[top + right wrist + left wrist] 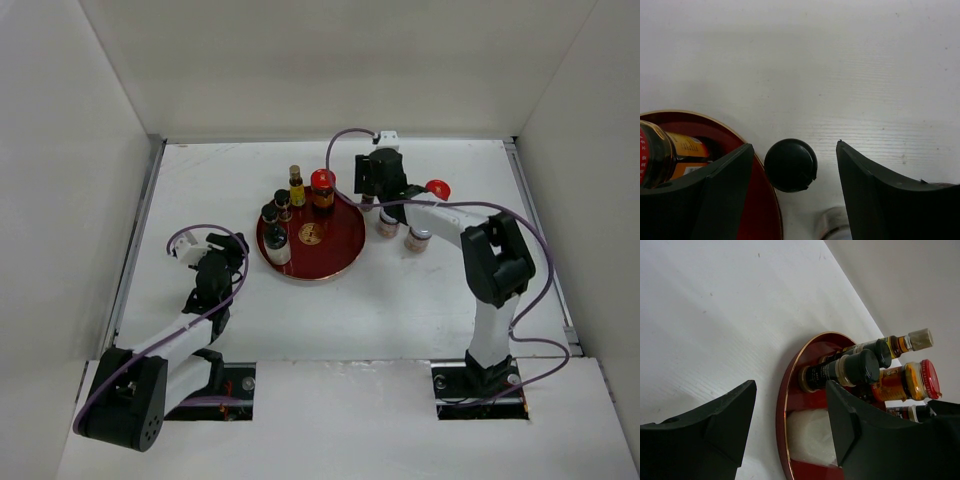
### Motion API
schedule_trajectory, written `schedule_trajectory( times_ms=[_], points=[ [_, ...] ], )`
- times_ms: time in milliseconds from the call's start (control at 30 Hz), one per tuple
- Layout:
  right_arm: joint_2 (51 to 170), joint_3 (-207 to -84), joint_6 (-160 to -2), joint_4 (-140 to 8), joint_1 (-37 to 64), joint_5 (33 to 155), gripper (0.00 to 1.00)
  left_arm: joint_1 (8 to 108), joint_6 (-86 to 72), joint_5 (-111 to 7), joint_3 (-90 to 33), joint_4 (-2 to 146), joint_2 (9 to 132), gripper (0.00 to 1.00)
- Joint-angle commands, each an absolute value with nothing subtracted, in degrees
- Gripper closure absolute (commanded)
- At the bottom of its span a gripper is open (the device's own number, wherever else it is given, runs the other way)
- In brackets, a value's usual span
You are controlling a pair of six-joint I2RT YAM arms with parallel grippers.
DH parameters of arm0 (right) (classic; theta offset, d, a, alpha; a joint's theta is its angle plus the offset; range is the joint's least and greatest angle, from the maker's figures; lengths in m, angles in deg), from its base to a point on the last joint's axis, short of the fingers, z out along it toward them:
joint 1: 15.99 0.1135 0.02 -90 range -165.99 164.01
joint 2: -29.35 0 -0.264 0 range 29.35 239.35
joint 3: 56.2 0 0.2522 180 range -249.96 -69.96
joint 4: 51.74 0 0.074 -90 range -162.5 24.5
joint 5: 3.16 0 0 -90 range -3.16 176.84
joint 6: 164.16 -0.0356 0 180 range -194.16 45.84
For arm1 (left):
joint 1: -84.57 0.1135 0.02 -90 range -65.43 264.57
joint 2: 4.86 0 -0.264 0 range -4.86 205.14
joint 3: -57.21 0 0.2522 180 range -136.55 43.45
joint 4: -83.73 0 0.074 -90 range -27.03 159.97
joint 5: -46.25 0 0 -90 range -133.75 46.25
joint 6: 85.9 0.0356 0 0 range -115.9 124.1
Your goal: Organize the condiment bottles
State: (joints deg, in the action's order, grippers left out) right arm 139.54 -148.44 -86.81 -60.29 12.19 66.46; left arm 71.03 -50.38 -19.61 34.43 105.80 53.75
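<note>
Several condiment bottles stand on the left part of a round dark-red tray (335, 243): a yellow-labelled one (296, 187), a red-lidded jar (321, 190), two dark black-capped ones (276, 212) and a white-bodied one (278, 247). My right gripper (377, 180) hovers open just off the tray's back right rim. In the right wrist view a black-capped bottle (790, 165) stands between the fingers (720, 190) of the right gripper (794, 147), touching neither. My left gripper (215, 265) is open and holds nothing, left of the tray. The left wrist view faces the tray's rim (781, 405) and bottles (845, 371).
Two white-lidded jars (388, 222) (418, 238) and a red-lidded one (437, 189) stand right of the tray under the right arm. White walls close the table at the back and on both sides.
</note>
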Motion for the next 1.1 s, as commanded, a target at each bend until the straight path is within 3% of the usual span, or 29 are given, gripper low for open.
schedule_trajectory(
  times_ms=[0,200,433,700,1067],
  points=[
    [140.6,-152.7,-86.6,-59.5,11.9,68.9,0.28,71.1,-50.6,-20.2,34.0,108.9,53.3,0.44],
    [141.8,-152.9,-87.0,-59.9,11.9,68.5,0.43,71.1,-50.8,-20.5,33.9,108.9,54.3,0.44],
    [142.5,-152.3,-87.3,-62.8,11.9,67.9,0.33,70.9,-50.9,-20.6,33.7,109.2,55.0,0.44],
    [140.1,-150.4,-88.1,-58.8,12.1,67.3,0.58,71.2,-50.7,-20.5,34.0,109.3,54.0,0.44],
    [130.2,-143.6,-88.0,-50.7,16.4,65.1,0.58,70.9,-50.7,-20.2,33.8,109.3,54.6,0.44]
  ],
)
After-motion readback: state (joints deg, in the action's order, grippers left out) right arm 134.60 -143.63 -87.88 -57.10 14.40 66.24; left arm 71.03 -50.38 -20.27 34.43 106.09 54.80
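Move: The small black-capped condiment bottle stands practically between the right hand's open fingers, its middle some 5 cm below and about 1 cm left. The red-lidded jar on the tray is about 9 cm left of this hand and level with it; the tray's centre lies 11 cm left and 6 cm back. The near white-lidded jar is 4 cm right, 5 cm back. From the left hand, the bottle is roughly 14 cm ahead and 28 cm right. Down by about 2 cm over the black-capped bottle, with a slight shift left, the right hand settles and closes its fingers from wide to about half open, pinching the cap from both sides. Keeping that grip, it then rises some 4 cm while drawing back about 2 cm, just beginning to edge left towards the tray as the fingertips tilt up a little. ##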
